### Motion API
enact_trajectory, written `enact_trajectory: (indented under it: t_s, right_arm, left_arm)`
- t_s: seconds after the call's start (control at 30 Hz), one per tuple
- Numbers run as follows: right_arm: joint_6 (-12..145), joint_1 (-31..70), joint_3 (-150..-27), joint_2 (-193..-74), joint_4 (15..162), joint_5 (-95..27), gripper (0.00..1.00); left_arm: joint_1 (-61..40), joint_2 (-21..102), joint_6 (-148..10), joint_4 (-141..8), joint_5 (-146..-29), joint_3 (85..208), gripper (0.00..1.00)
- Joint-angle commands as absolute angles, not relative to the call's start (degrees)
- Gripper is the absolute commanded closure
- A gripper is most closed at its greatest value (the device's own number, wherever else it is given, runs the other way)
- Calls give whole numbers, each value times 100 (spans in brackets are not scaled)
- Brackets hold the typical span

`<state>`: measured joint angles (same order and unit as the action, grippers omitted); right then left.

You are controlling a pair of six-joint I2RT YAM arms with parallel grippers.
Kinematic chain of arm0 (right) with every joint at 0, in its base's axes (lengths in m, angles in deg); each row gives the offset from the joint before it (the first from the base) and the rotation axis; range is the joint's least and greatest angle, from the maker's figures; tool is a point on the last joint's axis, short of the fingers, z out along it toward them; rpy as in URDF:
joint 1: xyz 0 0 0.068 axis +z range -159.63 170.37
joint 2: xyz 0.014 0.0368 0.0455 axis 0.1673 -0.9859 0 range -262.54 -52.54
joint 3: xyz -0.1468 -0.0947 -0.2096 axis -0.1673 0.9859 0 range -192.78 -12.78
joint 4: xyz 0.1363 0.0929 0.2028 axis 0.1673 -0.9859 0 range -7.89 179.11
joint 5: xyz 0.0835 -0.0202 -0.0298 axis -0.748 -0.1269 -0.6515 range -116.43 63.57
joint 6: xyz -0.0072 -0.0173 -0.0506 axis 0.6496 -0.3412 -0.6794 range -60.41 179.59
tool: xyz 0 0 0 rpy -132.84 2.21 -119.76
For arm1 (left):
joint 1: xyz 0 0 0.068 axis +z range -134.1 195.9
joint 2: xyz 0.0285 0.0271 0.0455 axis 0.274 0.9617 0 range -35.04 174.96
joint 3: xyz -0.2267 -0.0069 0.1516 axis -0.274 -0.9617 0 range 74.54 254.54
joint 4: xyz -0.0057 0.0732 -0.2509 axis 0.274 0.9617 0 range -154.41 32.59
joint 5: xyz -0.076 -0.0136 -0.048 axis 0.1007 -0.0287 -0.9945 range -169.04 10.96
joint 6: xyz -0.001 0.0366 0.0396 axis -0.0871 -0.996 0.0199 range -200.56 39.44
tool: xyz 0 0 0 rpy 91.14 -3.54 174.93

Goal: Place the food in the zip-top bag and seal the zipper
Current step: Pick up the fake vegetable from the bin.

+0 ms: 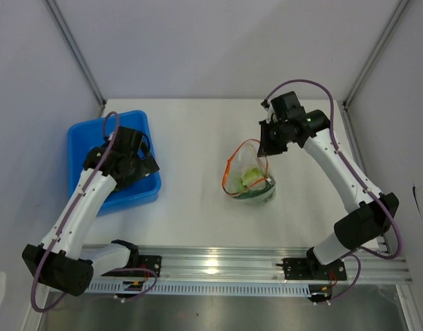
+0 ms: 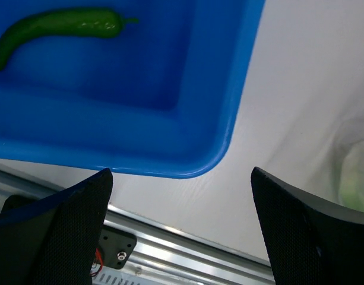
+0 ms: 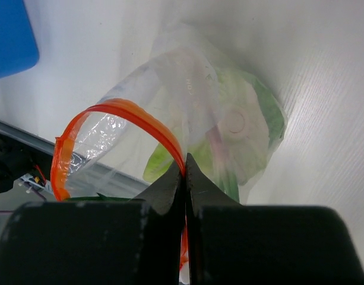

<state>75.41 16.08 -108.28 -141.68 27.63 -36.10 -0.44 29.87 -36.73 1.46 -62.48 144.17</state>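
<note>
The clear zip-top bag (image 1: 252,178) lies mid-table with its mouth held up and gaping. My right gripper (image 3: 185,169) is shut on the orange-red zipper (image 3: 134,114), pinching it at the rim. Pale white-and-green leafy food (image 3: 241,124) shows through the bag's plastic. A slim green pepper (image 2: 57,25) lies in the blue bin (image 2: 170,124). My left gripper (image 2: 182,196) hangs open over the bin's near right corner, nothing between its fingers. In the top view the left gripper (image 1: 139,165) is over the bin (image 1: 80,141), well left of the bag.
A metal rail (image 1: 218,265) with the arm bases runs along the near table edge. White walls and frame posts close in the back and sides. Bare white tabletop (image 1: 190,200) lies between bin and bag.
</note>
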Motion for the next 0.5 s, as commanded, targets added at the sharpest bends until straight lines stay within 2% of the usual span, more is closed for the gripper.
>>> enact_trajectory:
  t_s: [0.0,0.1,0.3,0.47]
  right_arm:
    - [7488,1428,-11025,-14289,2626,-3907,100]
    - [7506,1366,-11129,-14543,2644,-4014,100]
    - [7453,1287,-11560,-15027,2556,-4119,100]
    - [7488,1076,-11886,-15273,2583,-4269,100]
  left_arm:
    - [305,3123,-3802,538,-6013,14416,1]
    - [771,3306,-3688,274,-6321,14240,0]
    - [1334,4088,-3740,-59,-5838,14537,0]
    - [2063,4704,-3558,-333,-6066,14565,1]
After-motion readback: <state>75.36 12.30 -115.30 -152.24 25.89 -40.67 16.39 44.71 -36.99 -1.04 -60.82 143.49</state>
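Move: The fake vegetable, a green chili pepper, lies on the bin floor about 12 cm to the left of my open left hand, 2 cm ahead and some 18 cm below. The bin's near right corner is roughly 4 cm back and 4 cm to the right of that hand, 13 cm lower. From my right hand the pepper is some 47 cm left, 4 cm back and 22 cm below; the bag it pinches hangs right beneath, its middle about 17 cm down. I swing my left hand about 7.5 cm left while sinking 6 cm over the bin towards the pepper, easing a little forward in the second half. The wrist turns some 15 degrees counter-clockwise and tips to point more steeply down; the fingers stay wide open, touching nothing. My right hand keeps its pinch on the bag's rim, drifting about 3.5 cm forward and somewhat down. ##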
